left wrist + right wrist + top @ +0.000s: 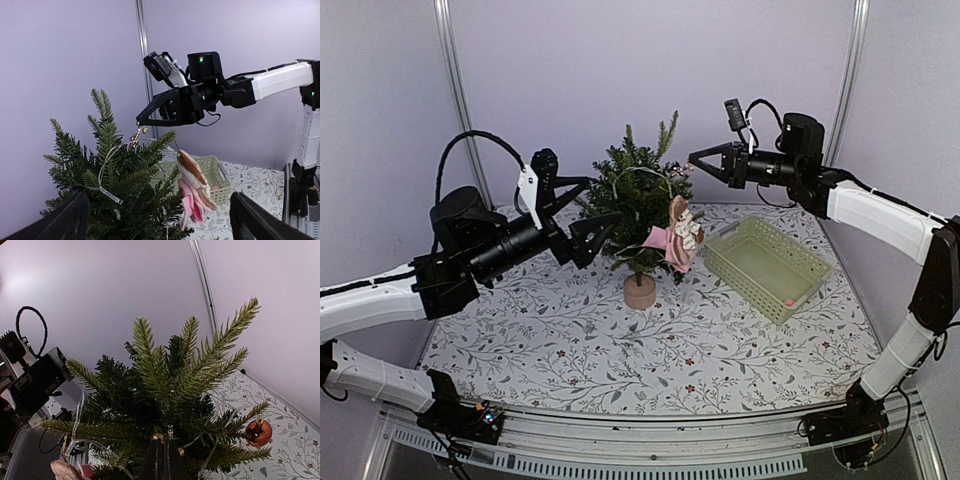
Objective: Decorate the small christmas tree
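Observation:
The small christmas tree stands on its tan base at mid-table. A pink and brown doll ornament hangs on its right side, and a copper bauble hangs from a branch. My right gripper is at the treetop's right, shut on a clear light string with gold beads that loops over the branches. In the right wrist view the shut fingers pinch the string's clear tip. My left gripper stands wide open at the tree's left, with branches between its fingers.
A pale green basket sits on the table right of the tree, with a small pink item in its near corner. The floral tablecloth covers the table. Purple walls and two metal poles close in the back.

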Controlling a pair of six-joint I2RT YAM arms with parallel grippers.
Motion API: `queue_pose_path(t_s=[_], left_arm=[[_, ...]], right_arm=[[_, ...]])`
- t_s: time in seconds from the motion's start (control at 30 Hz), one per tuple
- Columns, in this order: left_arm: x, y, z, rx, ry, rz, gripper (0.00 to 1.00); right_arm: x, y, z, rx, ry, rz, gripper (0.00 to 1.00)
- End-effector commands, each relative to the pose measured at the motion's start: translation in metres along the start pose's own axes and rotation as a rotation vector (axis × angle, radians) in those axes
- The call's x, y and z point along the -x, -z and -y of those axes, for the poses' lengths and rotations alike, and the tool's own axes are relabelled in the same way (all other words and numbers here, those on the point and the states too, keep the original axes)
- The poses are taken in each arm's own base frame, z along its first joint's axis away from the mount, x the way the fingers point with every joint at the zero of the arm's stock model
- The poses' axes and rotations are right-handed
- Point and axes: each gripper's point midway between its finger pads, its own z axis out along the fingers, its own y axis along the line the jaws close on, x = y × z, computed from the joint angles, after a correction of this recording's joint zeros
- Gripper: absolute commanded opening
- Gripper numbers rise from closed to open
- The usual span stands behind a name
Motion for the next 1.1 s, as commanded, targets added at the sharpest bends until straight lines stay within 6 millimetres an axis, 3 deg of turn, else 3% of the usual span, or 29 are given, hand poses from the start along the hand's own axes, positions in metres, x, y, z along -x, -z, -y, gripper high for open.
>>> queue_pose_path(t_s=[0.0,0.23,0.47,0.8,1.07], left_arm=[[-0.002,-0.001,-0.005,0.008,0.010,0.005,0.99],[-0.006,0.001,-0.006,0.012,0.008,-0.001,0.99],[-0.008,0.001,-0.008,0.016,0.001,-0.005,0.99],[-0.009,0.001,-0.009,0.015,-0.004,-0.005,0.99],[-0.006,0.002,-0.008,0.010,-0.002,0.001,0.99]], right_arm=[[-0.013,-0.014,0.004,0.019,0.001,-0.040,0.00],[-0.031,-0.029,0.017,0.023,-0.025,-0.076,0.00],[-0.035,-0.035,0.017,0.037,-0.025,-0.090,0.04],[-0.021,-0.025,0.011,-0.012,0.010,-0.077,0.29],[-0.004,-0.005,0.012,-0.064,0.032,-0.039,0.51]])
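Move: Just off the right side of the Christmas tree's upper part, the right hand already pinches the small gold ornament; the branch it is going to lies about 3 cm left, 2 cm ahead and some 5 cm below. The trunk is around 10 cm left and 3 cm ahead, the pink doll roughly 8 cm back, 1 cm left and 11 cm lower, the red ball about 13 cm ahead, 8 cm left and 6 cm down. From the left hand the branch is some 15 cm ahead and 14 cm right, 5 cm lower. Lowering the pinched gold ornament about 5 cm into the tree's right-hand upper branches, the right hand also eases left and slightly forward, its wrist barely tilting. There it pauses and opens its fingers to about half, ending the pinch, then starts back up and to the right by about 1 cm with the fingers still spreading. ##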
